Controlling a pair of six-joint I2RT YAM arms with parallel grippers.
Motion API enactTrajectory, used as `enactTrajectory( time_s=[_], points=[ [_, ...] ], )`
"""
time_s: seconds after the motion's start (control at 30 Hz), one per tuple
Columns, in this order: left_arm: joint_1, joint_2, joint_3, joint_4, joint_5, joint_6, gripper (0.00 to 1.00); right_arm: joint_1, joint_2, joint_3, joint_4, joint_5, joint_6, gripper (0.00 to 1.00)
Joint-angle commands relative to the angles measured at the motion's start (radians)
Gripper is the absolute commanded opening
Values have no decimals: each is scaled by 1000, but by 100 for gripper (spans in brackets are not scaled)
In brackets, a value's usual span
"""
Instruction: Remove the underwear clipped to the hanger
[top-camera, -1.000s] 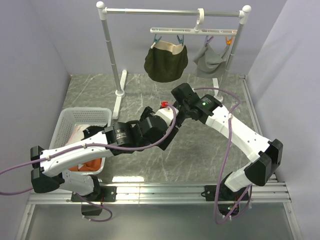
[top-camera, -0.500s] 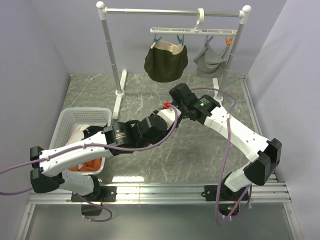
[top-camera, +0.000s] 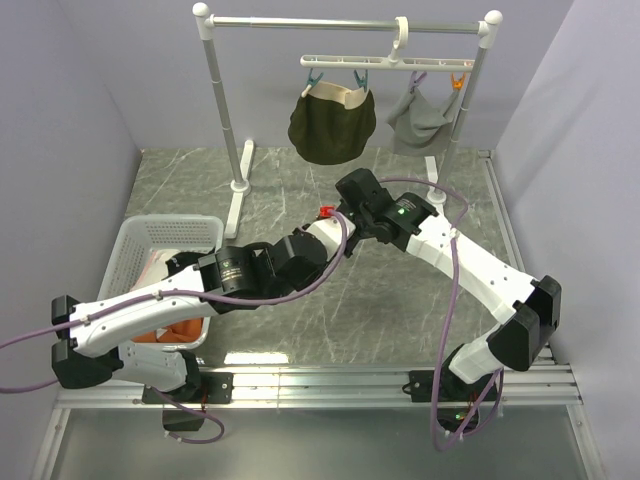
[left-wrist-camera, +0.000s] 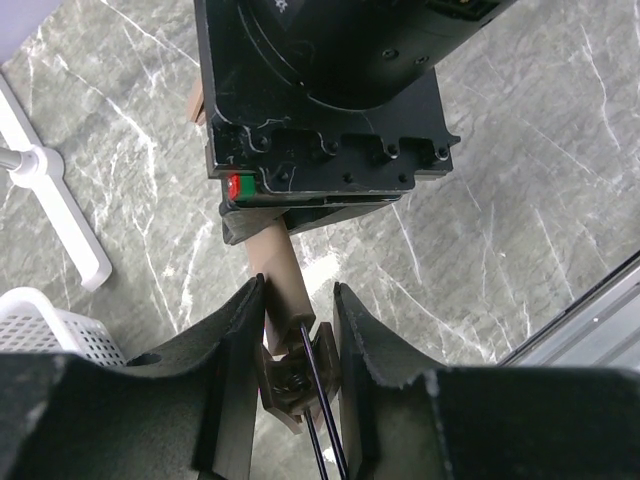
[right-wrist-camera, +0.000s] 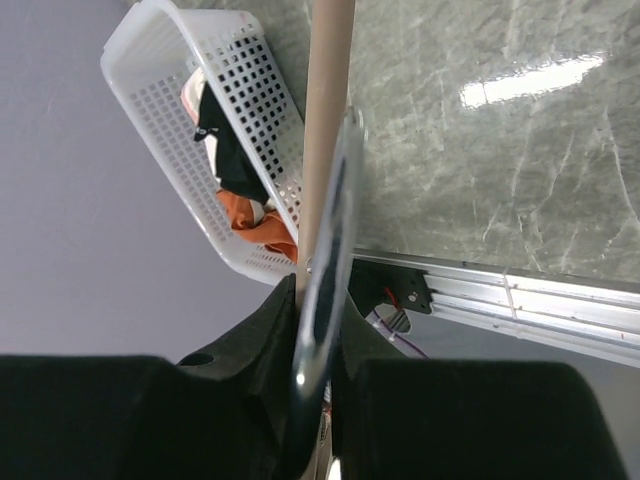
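Olive green underwear with a cream waistband (top-camera: 333, 125) and light grey underwear (top-camera: 420, 120) hang clipped to the white hanger (top-camera: 385, 62) on the rack. Both grippers meet high over the table's middle. My right gripper (top-camera: 338, 203) (right-wrist-camera: 322, 330) is shut on a tan wooden hanger bar (right-wrist-camera: 328, 120) and its metal hook (right-wrist-camera: 335, 230). My left gripper (top-camera: 324, 228) (left-wrist-camera: 298, 330) is shut around the brown clip (left-wrist-camera: 290, 375) at that bar's (left-wrist-camera: 278, 260) end, with a finger on each side. No cloth hangs from this clip.
A white basket (top-camera: 170, 228) (right-wrist-camera: 175, 110) at the near left holds a black cloth (right-wrist-camera: 225, 150) and an orange cloth (right-wrist-camera: 255, 225). The rack's posts (top-camera: 222, 100) stand at the back on white feet. An aluminium rail (top-camera: 320, 385) runs along the near edge.
My left jaws have gone from wide open to closed around the wooden hanger's clip. Both arms shifted slightly to the left; the right gripper stayed shut on the bar.
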Motion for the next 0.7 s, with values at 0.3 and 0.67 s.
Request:
enactTrajectory(
  time_s=[0.3, 0.67],
  points=[
    [-6, -73, -13, -62, -51, -46, 0, 0, -69, -8, 75, -44, -54, 13],
    [-6, -101, -40, -65, -68, -66, 0, -25, -99, 20, 55, -34, -92, 76]
  ],
)
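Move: The emptied hanger is still shared: its middle lies about 8 cm ahead, 2 cm right and 6 cm below the left hand, which grips its near end. From the right hand it is some 3 cm ahead, 1 cm left and 3 cm lower. The basket stands roughly 34 cm left, 6 cm ahead and 22 cm below the left hand; the olive underwear hangs about 33 cm ahead, 4 cm right and 5 cm higher. Right fingers open off the hanger and rise about 2 cm; left keeps its grip, carrying it 3 cm left. ##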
